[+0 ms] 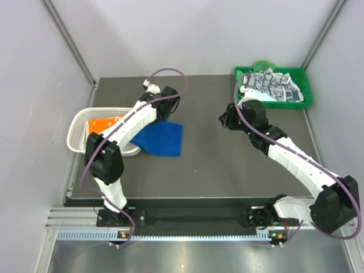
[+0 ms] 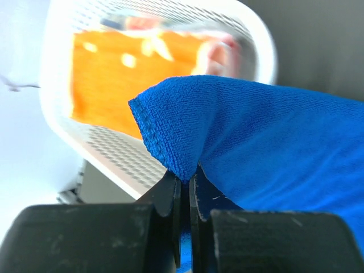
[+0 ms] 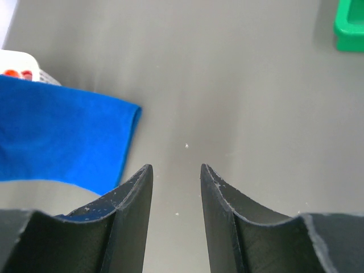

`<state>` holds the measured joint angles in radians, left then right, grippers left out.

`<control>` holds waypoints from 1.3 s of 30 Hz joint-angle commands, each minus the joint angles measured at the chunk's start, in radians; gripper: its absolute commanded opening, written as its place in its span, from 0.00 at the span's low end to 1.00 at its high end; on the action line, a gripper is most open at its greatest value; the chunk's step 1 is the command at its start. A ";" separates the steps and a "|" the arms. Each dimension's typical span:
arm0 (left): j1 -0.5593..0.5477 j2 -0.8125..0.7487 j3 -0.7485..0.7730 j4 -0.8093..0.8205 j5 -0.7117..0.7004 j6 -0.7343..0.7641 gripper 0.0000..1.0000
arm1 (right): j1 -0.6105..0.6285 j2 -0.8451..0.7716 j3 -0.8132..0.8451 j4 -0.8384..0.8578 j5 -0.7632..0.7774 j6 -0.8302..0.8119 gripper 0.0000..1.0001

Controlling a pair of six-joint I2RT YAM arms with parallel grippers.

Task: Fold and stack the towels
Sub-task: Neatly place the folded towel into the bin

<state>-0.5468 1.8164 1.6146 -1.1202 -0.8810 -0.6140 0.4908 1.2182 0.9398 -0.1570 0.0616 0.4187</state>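
Observation:
A royal blue towel hangs folded from my left gripper above the dark table and the right edge of the white basket. My left gripper is shut on its far edge, and the left wrist view shows the blue towel pinched at a folded corner between my closed fingertips. An orange towel lies flat inside the basket. A blue-grey patterned towel sits crumpled in the green tray, with a bright green towel behind it. My right gripper stands open above bare table, right of the blue towel.
The white lattice basket stands at the table's left edge. The green plastic tray sits at the back right corner. Grey walls close in on both sides and behind.

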 commanded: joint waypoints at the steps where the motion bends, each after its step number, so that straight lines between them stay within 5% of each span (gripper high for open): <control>1: 0.057 -0.066 0.048 -0.061 -0.122 0.069 0.00 | 0.014 -0.031 0.068 0.010 -0.028 -0.014 0.40; 24: 0.341 -0.206 -0.044 0.287 -0.015 0.417 0.00 | 0.057 0.012 0.159 -0.004 -0.017 -0.012 0.38; 39: 0.455 -0.246 -0.122 0.390 0.051 0.477 0.00 | 0.086 0.040 0.174 -0.001 0.001 -0.015 0.38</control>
<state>-0.1146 1.6310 1.4971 -0.7925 -0.8257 -0.1669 0.5564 1.2533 1.0622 -0.1730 0.0494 0.4179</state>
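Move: Over to the left hand's left, about 12 cm off and nearly level in depth (1 cm nearer), is the middle of the white bin, some 12 cm below the hand. The orange towel lies in it, about 11 cm left, 1 cm back and 13 cm down. The held blue towel trails away rightward, its middle some 9 cm right, 4 cm back and 7 cm lower. From the right hand, the bin is about 44 cm left, 1 cm ahead and 16 cm down. Carrying the folded blue towel by its left end in still-shut fingers, the left hand sweeps about 16 cm left over the white bin, rising some 6 cm on the way and then easing down a little, with hardly any wrist turn. The right hand, empty and partly open, drifts about 4 cm up and 3 cm left. ##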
